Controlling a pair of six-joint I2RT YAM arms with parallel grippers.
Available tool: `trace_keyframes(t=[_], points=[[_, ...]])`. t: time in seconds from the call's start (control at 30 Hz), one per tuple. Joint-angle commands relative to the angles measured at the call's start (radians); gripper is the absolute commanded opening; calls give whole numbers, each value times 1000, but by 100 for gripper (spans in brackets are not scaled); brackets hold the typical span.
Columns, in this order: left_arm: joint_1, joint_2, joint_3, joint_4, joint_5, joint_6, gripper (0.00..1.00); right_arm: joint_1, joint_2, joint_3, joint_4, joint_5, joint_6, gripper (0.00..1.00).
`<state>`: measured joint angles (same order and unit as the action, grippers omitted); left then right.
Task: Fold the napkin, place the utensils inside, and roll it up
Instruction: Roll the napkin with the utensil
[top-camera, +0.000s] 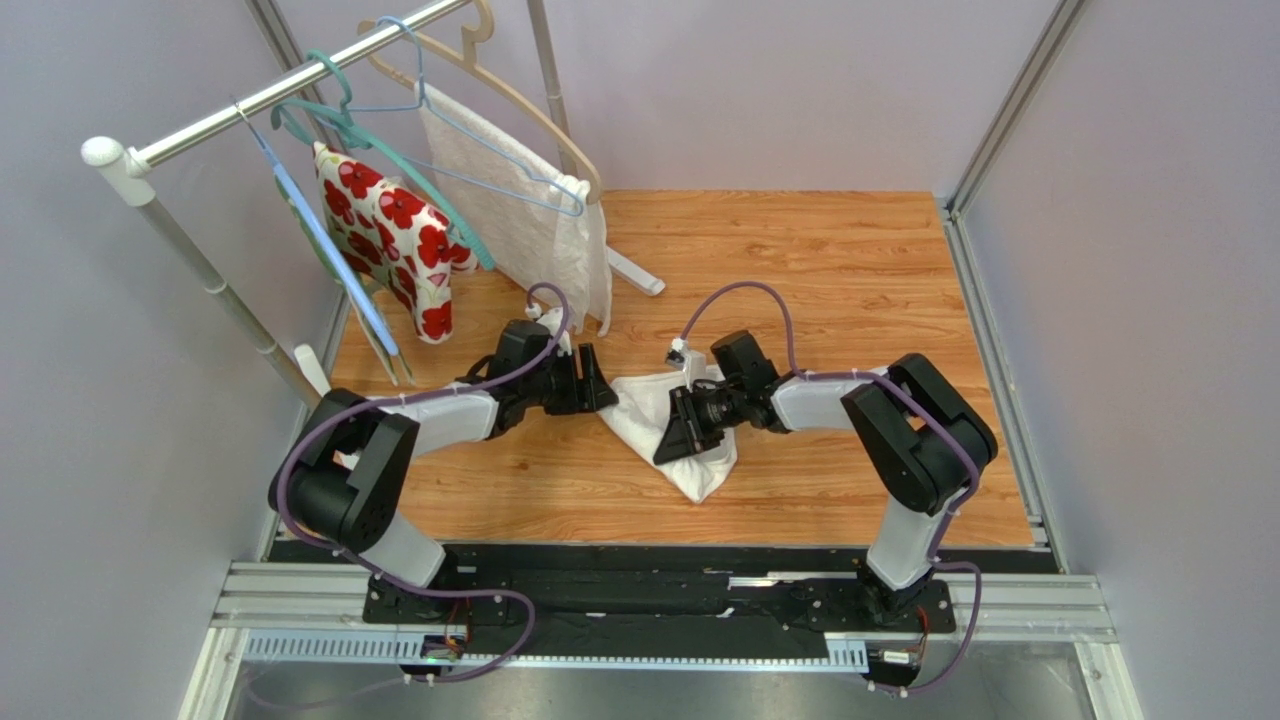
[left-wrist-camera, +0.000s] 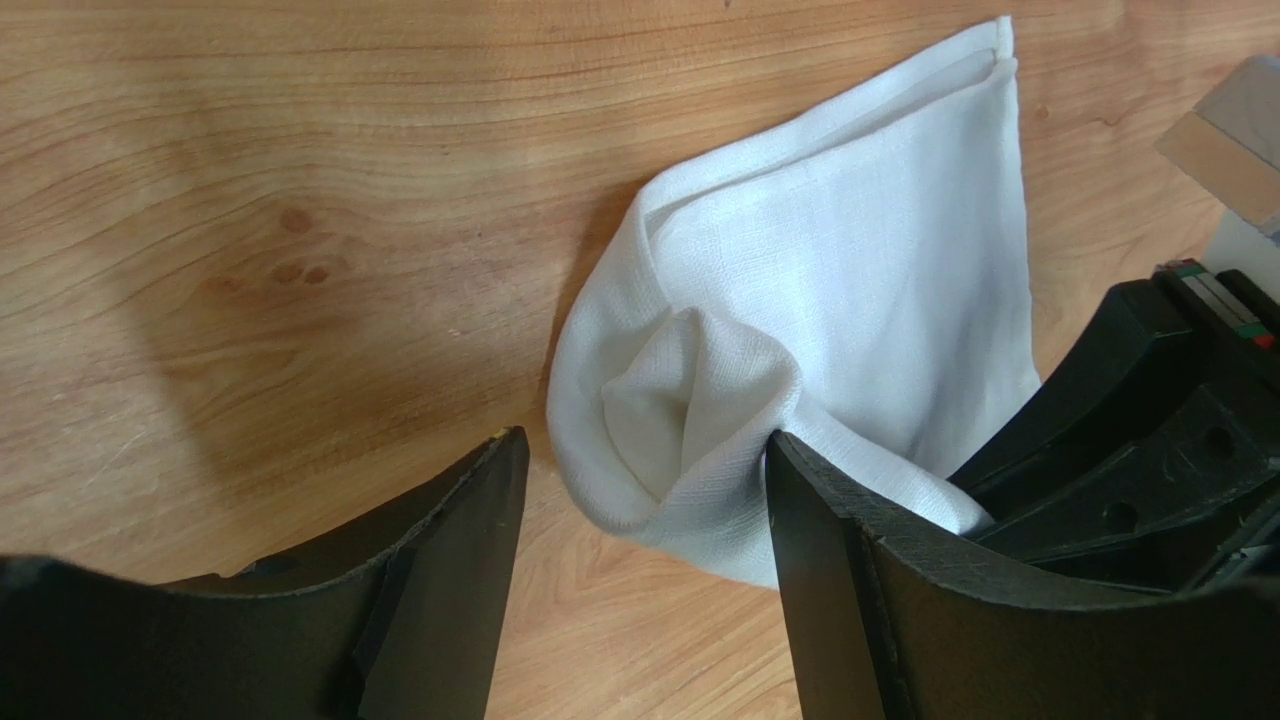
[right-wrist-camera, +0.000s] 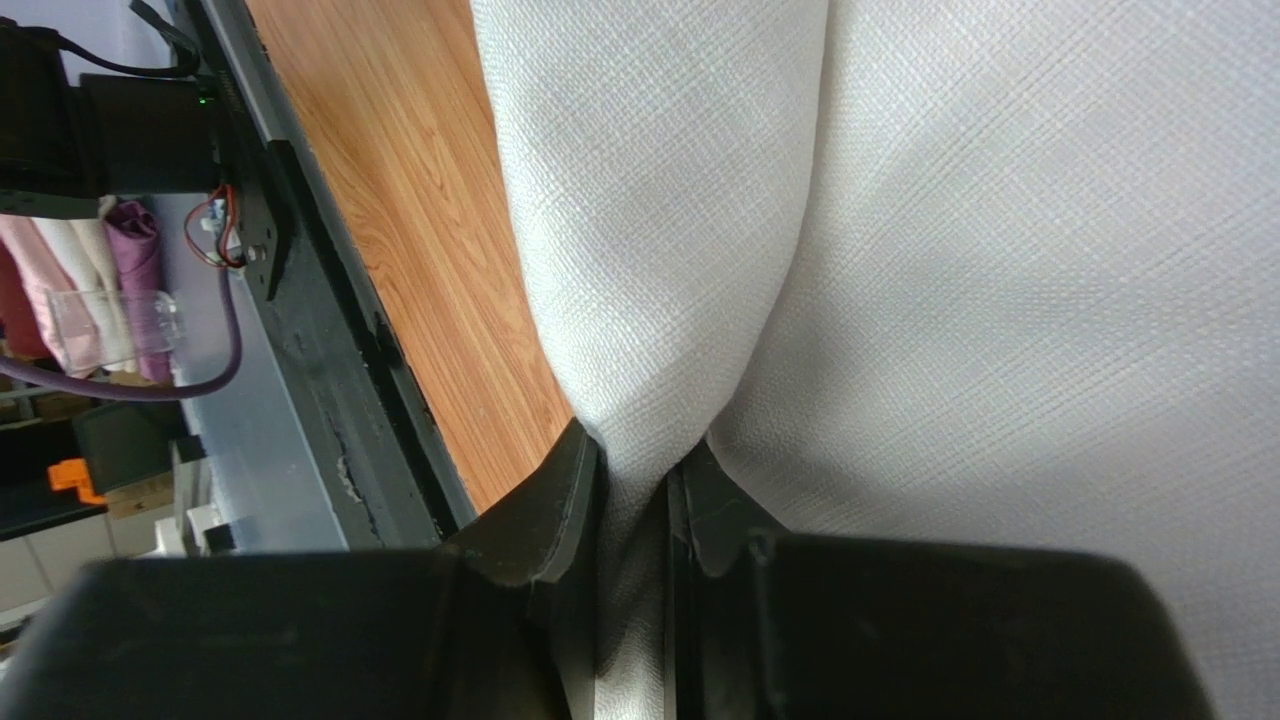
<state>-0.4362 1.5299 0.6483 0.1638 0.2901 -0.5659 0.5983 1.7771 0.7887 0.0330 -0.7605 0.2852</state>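
Observation:
The off-white napkin (top-camera: 657, 408) lies bunched on the wooden table between the two arms. In the left wrist view the napkin (left-wrist-camera: 857, 285) shows a rounded, folded-over end. My left gripper (left-wrist-camera: 646, 438) stands open at that end, its right finger (left-wrist-camera: 842, 555) touching the cloth and its left finger over bare wood. In the overhead view the left gripper (top-camera: 591, 381) sits at the napkin's left corner. My right gripper (right-wrist-camera: 639, 458) is shut on a pinched fold of the napkin (right-wrist-camera: 962, 255), and in the overhead view the right gripper (top-camera: 688, 431) is over the cloth's near part. The utensils are out of view.
A clothes rail (top-camera: 226, 113) with hangers stands at the back left, carrying a red-flowered cloth (top-camera: 394, 240) and a textured white cloth (top-camera: 519, 210) that hangs just behind the left arm. The rack's foot (top-camera: 639, 278) rests on the table. A black rail (top-camera: 646, 578) runs along the near edge.

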Motion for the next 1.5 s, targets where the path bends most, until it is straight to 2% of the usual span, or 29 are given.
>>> trace_keyframes(t=[0.0,0.17,0.4,0.47,0.7,0.77,0.8,0.87,0.9,0.93,0.97,1.0,1.1,1.17,1.3,1.37,1.4,1.43,1.47], points=[[16,39,25,135,66,-48,68,-5,93,-25,-97,40,-26,3],[33,96,7,252,106,-107,69,-8,107,-13,-108,39,-31,3],[37,194,62,220,159,-112,69,-11,113,-9,-111,47,-34,3],[37,194,70,181,156,-89,66,-11,113,-9,-113,52,-32,3],[37,213,96,117,221,-48,34,-15,101,18,-139,61,-44,4],[37,204,83,118,236,-43,31,-17,102,24,-146,66,-46,4],[37,200,79,115,238,-34,20,-18,102,29,-153,69,-47,6],[37,185,74,105,235,-26,12,-17,99,40,-159,75,-50,7],[37,179,74,92,235,-19,1,-18,96,44,-174,78,-50,13],[36,176,74,85,233,-17,0,-17,87,56,-182,81,-53,16],[36,173,74,77,231,-15,0,-17,76,64,-192,84,-55,20],[36,168,74,59,228,-14,0,-18,67,75,-221,87,-58,31],[37,154,76,16,210,-11,0,-18,-8,115,-292,111,-73,46],[37,147,76,0,199,-11,0,-15,-77,150,-332,159,-92,52],[36,139,79,-36,187,-12,0,17,-179,198,-407,256,-110,55],[36,142,85,-50,181,-12,0,64,-221,210,-430,406,-144,56],[36,144,86,-56,179,-12,0,131,-257,213,-429,471,-155,56],[37,144,88,-56,179,-14,0,171,-272,210,-420,603,-165,56],[37,144,88,-58,178,-15,0,208,-284,202,-407,651,-175,56]])
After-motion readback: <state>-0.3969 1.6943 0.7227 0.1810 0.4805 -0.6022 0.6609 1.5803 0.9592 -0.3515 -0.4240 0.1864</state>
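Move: The napkin's rolled left end lies between and just past the left hand's open fingers, some 2 cm ahead, 2 cm to the right and 2 cm below. The right hand still grips the roll's near edge at its fingertips; from that hand the roll's near-right end is roughly 5 cm back and 3 cm to the right, and the napkin's left end about 6 cm ahead and 8 cm to the left. Left hand eases 3 cm forward-right, pinches the napkin's left end, draws back; right opens and rises 5 cm. ##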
